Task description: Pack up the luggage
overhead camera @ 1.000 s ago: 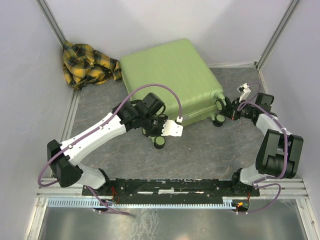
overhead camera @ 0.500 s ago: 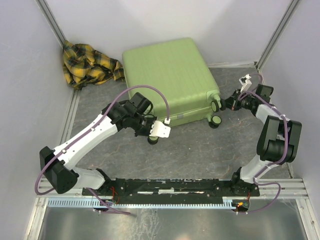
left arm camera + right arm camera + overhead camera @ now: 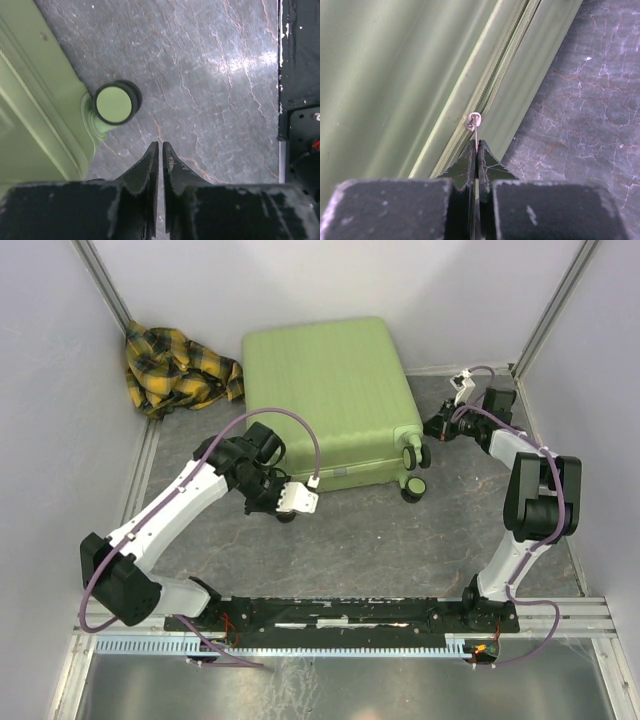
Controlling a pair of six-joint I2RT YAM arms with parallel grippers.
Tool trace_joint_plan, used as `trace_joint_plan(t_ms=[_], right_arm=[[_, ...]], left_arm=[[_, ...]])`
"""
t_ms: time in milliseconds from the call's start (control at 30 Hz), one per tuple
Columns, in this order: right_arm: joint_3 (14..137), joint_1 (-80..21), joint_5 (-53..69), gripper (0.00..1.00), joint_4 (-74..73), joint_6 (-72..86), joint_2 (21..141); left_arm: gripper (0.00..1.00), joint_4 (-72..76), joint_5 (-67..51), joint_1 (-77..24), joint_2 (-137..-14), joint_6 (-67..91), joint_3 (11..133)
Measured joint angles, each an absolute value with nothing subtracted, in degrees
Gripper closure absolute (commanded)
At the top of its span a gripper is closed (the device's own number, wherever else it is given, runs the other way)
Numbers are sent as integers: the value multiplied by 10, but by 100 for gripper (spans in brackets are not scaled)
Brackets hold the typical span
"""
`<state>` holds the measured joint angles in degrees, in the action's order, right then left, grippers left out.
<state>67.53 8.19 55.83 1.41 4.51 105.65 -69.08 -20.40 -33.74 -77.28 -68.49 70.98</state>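
Note:
The luggage [image 3: 322, 390], a lime-green ribbed hard-shell suitcase, lies shut and flat at the back of the floor, its black wheels [image 3: 412, 487] toward the near right. My right gripper [image 3: 438, 426] is at its right side, shut on the metal zipper pull [image 3: 474, 120] of the green zip seam [image 3: 490, 90]; the right gripper [image 3: 477, 146] pinches the pull's thin tab. My left gripper [image 3: 283, 510] is low at the near-left corner. In the left wrist view the left gripper [image 3: 160, 146] is shut with nothing between its fingers, beside a green-capped wheel [image 3: 114, 103] and the shell [image 3: 30, 115].
A yellow plaid cloth [image 3: 180, 365] is bunched in the back left corner. White walls with metal corner posts [image 3: 548, 310] close in the grey stone-patterned floor [image 3: 380, 540]. The black base rail [image 3: 340, 612] runs along the near edge.
The suitcase has swung and slid left, now squarer to the back wall. My right gripper moved farther back along its right side with the zipper pull. My left arm shifted left.

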Motion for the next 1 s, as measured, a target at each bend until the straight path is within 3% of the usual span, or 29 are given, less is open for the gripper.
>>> trace_joint_plan(t_ms=[100,233,467,600,833,1000], right_arm=[[670,61,547,98,40,50,1056],[639,44,515,98,80,55,1035],[581,11,454,98,135,63,992],[551,-25,433,98,157,80,971],[486,-118,415,98,190,104,924],[447,-186,398,98,223,129,903]], left_arm=[[60,-723,-224,-325,-769,-687,731],[48,-730,-260,-309,-752,-660,763],[40,-637,-316,-282,-734,-472,859],[31,-568,-330,-248,-760,-366,910],[26,-478,-289,-210,-882,-186,1019],[23,-464,-209,-206,-1013,-115,1164]])
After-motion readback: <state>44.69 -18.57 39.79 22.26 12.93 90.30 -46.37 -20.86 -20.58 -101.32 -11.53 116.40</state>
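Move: The right hand already pinches the zipper pull on the suitcase's right side; the suitcase's middle lies about 23 cm to its left, 7 cm ahead and level in height, its near-right wheel some 14 cm back, 5 cm left and 8 cm lower. From the left hand that middle is about 24 cm ahead, 12 cm right and slightly lower; the near-left wheel sits 2 cm ahead, 3 cm right and 10 cm below, the plaid shirt 34 cm ahead, 27 cm left and 13 cm below. Leftwards, then left and back, the right hand travels about 19 cm at a level height, keeping its pinch on the zipper pull and bringing the suitcase's right side round with it. The left hand climbs steeply from beside the near edge, then swings some 22 cm forward over the suitcase top, turning counter-clockwise as its nearly shut fingers open about three quarters. ##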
